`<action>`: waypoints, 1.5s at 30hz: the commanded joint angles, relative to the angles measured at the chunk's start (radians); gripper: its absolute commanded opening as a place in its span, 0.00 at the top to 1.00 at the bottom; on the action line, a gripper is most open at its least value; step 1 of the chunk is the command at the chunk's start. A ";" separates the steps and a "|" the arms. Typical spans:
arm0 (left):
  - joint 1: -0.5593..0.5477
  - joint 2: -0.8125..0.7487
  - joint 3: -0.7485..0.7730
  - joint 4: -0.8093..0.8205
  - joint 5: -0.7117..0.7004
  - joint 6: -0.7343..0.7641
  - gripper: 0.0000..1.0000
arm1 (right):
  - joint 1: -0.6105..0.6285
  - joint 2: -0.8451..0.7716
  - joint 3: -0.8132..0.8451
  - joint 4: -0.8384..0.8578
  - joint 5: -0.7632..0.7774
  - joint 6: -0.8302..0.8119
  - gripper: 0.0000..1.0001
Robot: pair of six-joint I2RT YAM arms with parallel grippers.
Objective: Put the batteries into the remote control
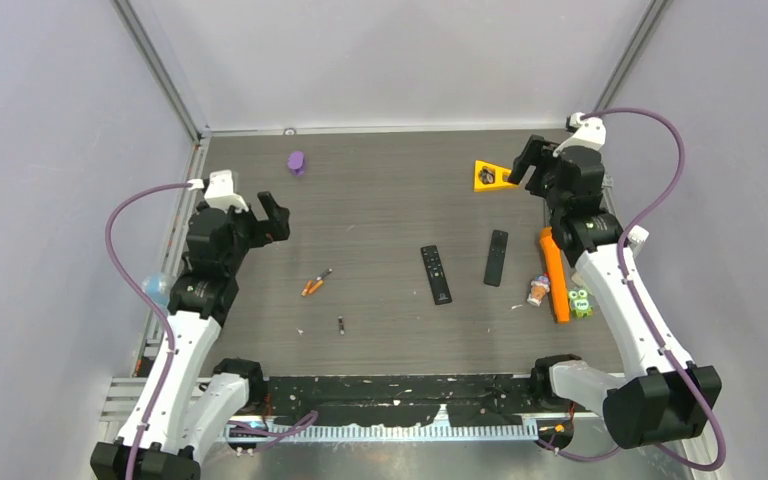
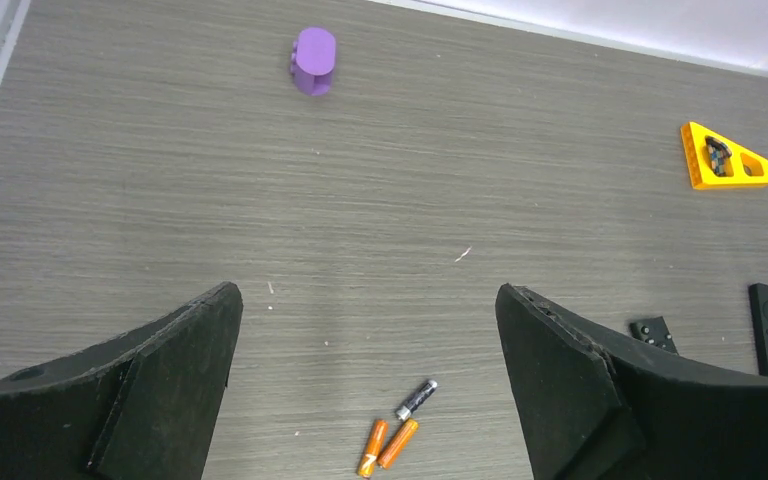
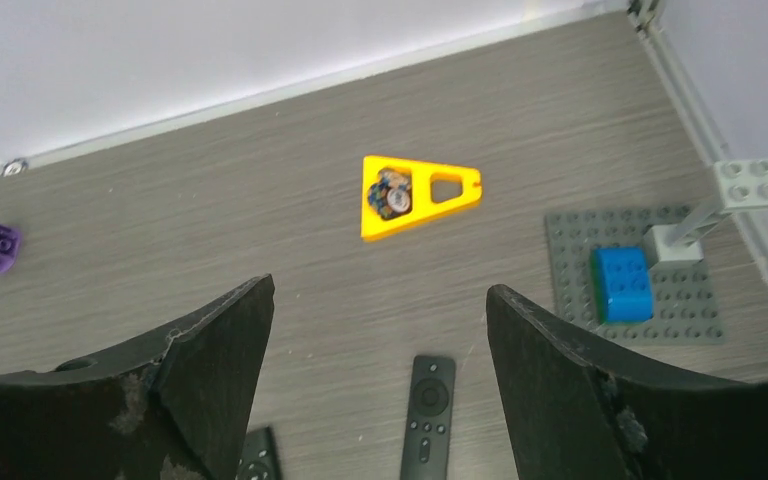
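Two black remote controls lie side by side mid-table, one (image 1: 436, 273) left of the other (image 1: 497, 257). Left of them is a small cluster of batteries (image 1: 316, 283), and a single dark battery (image 1: 341, 325) lies nearer the front. In the left wrist view the cluster shows as two orange batteries (image 2: 385, 446) and a dark grey one (image 2: 416, 399). My left gripper (image 1: 270, 218) (image 2: 367, 295) hangs open above and behind them, holding nothing. My right gripper (image 1: 520, 160) (image 3: 380, 288) is open and empty at the back right, with one remote (image 3: 427, 418) below it.
A yellow triangular piece (image 1: 493, 176) lies by the right gripper and a purple block (image 1: 297, 161) at the back left. A long orange stick (image 1: 556, 273), a small toy (image 1: 539, 290) and a green figure (image 1: 581, 301) sit right of the remotes. A grey stud plate (image 3: 640, 300) carries blue bricks.
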 commanded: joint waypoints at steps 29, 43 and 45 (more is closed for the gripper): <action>-0.019 -0.055 -0.245 0.192 0.165 -0.237 0.01 | 0.630 0.375 -0.121 -0.151 0.014 0.163 0.12; -0.019 -0.037 -0.260 0.209 0.167 -0.262 0.01 | 0.630 0.517 -0.101 -0.238 0.042 0.207 0.14; -0.019 -0.031 -0.258 0.210 0.168 -0.264 0.01 | 0.629 0.519 -0.111 -0.239 0.046 0.212 0.14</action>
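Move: For the right hand, the remote control lies roughly 20 cm to its left and 9 cm back, on the table some 29 cm below. A second remote is 6 cm left and 6 cm back of that hand, the yellow tray 17 cm ahead and 4 cm left. From the left hand, the battery cluster is about 5 cm back, 7 cm right and 25 cm below; the remote control is some 33 cm right and 3 cm back. Downwards and to the left the right hand sweeps over the second remote, most of its 20 cm of leftward travel coming first, then sinks on, about 27 cm down in all and 12 cm back, tipping and swinging left until its open fingers straddle the lower half of the remote control. The open left hand sinks about 7 cm and eases right towards the batteries, rolling slightly with its right side up. ##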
